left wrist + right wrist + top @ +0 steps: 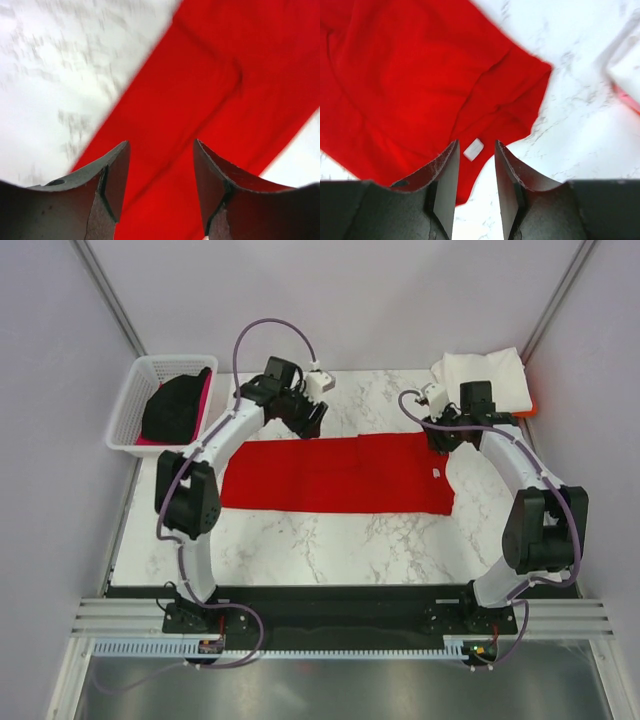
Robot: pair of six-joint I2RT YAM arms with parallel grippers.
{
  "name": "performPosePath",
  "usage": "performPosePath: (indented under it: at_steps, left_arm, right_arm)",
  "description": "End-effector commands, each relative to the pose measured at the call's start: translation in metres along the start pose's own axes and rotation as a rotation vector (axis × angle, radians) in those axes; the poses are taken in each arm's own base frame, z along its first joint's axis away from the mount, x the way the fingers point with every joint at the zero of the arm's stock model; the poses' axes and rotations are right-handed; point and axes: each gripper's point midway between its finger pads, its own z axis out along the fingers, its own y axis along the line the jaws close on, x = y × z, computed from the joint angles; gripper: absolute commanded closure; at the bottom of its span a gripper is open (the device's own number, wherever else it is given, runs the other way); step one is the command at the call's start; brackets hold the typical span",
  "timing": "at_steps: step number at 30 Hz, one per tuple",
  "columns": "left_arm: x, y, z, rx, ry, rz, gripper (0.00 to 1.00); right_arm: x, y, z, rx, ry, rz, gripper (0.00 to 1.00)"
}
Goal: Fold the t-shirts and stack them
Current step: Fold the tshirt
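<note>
The red t-shirt (340, 475) lies on the marble table as a long folded strip running left to right. My left gripper (312, 425) hovers over its far edge near the middle. Its jaws stand open above red cloth (210, 90) with nothing between them (161, 150). My right gripper (440, 440) hangs over the strip's right end, open (476, 147) and holding nothing. A small white tag (473, 149) on the red cloth (405, 75) shows in the gap between its fingers. A white t-shirt (485, 375) lies folded at the back right on an orange one (528, 408).
A white lattice basket (128, 405) stands at the back left, holding a black shirt (175, 405) and a magenta-pink one (207, 390). Grey walls close in the table on three sides. The white stack's edge (625, 75) shows at the right of the right wrist view.
</note>
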Motion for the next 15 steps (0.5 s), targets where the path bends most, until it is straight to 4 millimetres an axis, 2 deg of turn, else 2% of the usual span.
performPosePath:
  at_steps: [1, 2, 3, 4, 5, 8, 13, 15]
  left_arm:
    - [0.069, 0.003, -0.041, -0.026, 0.151, 0.249, 0.39]
    - [0.078, 0.009, -0.051, -0.036, 0.165, 0.33, 0.39]
    - [0.083, 0.011, -0.067, -0.064, 0.171, 0.369, 0.39]
    - [0.11, 0.008, -0.07, -0.047, 0.221, 0.375, 0.38]
    - [0.119, 0.017, -0.077, -0.063, 0.235, 0.393, 0.37]
    - [0.145, 0.026, -0.09, -0.08, 0.266, 0.338, 0.38]
    - [0.197, 0.034, -0.094, -0.083, 0.372, 0.266, 0.43]
    - [0.215, 0.039, -0.09, -0.083, 0.409, 0.232, 0.44]
  right_arm:
    - [0.029, 0.032, -0.004, -0.165, 0.086, -0.104, 0.58]
    - [0.032, 0.035, -0.011, -0.171, 0.09, -0.14, 0.58]
    - [0.043, 0.038, -0.012, -0.189, 0.11, -0.199, 0.57]
    - [0.052, 0.044, -0.016, -0.213, 0.133, -0.217, 0.56]
    - [0.054, 0.046, -0.019, -0.215, 0.137, -0.235, 0.56]
    - [0.067, 0.049, -0.017, -0.219, 0.178, -0.205, 0.56]
    - [0.076, 0.057, -0.003, -0.225, 0.206, -0.042, 0.55]
    - [0.08, 0.056, 0.009, -0.22, 0.214, -0.006, 0.54]
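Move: The red t-shirt's near left corner lies about 24 cm to the left of the left hand, 14 cm back and 15 cm below; the shirt's far left corner is roughly 21 cm left and level with the hand, and the white basket some 39 cm left and 11 cm ahead. From the right hand, the shirt's near right corner is around 12 cm back, 3 cm right and 13 cm below, with the white tag about 3 cm back and the white cloth stack roughly 19 cm ahead and 12 cm right. Open and empty, the left hand sweeps some 17 cm left across the folded shirt while drawing back about 11 cm and sinking 9 cm towards the near left corner, its wrist rolling some 25 degrees so the fingers point more steeply down. The right hand, also open, draws back about 7 cm and sinks nearly 6 cm past the tag towards the near right corner, tipping its fingers further down and turning slightly counter-clockwise, then all but stops its backward travel above the cloth without closing. ##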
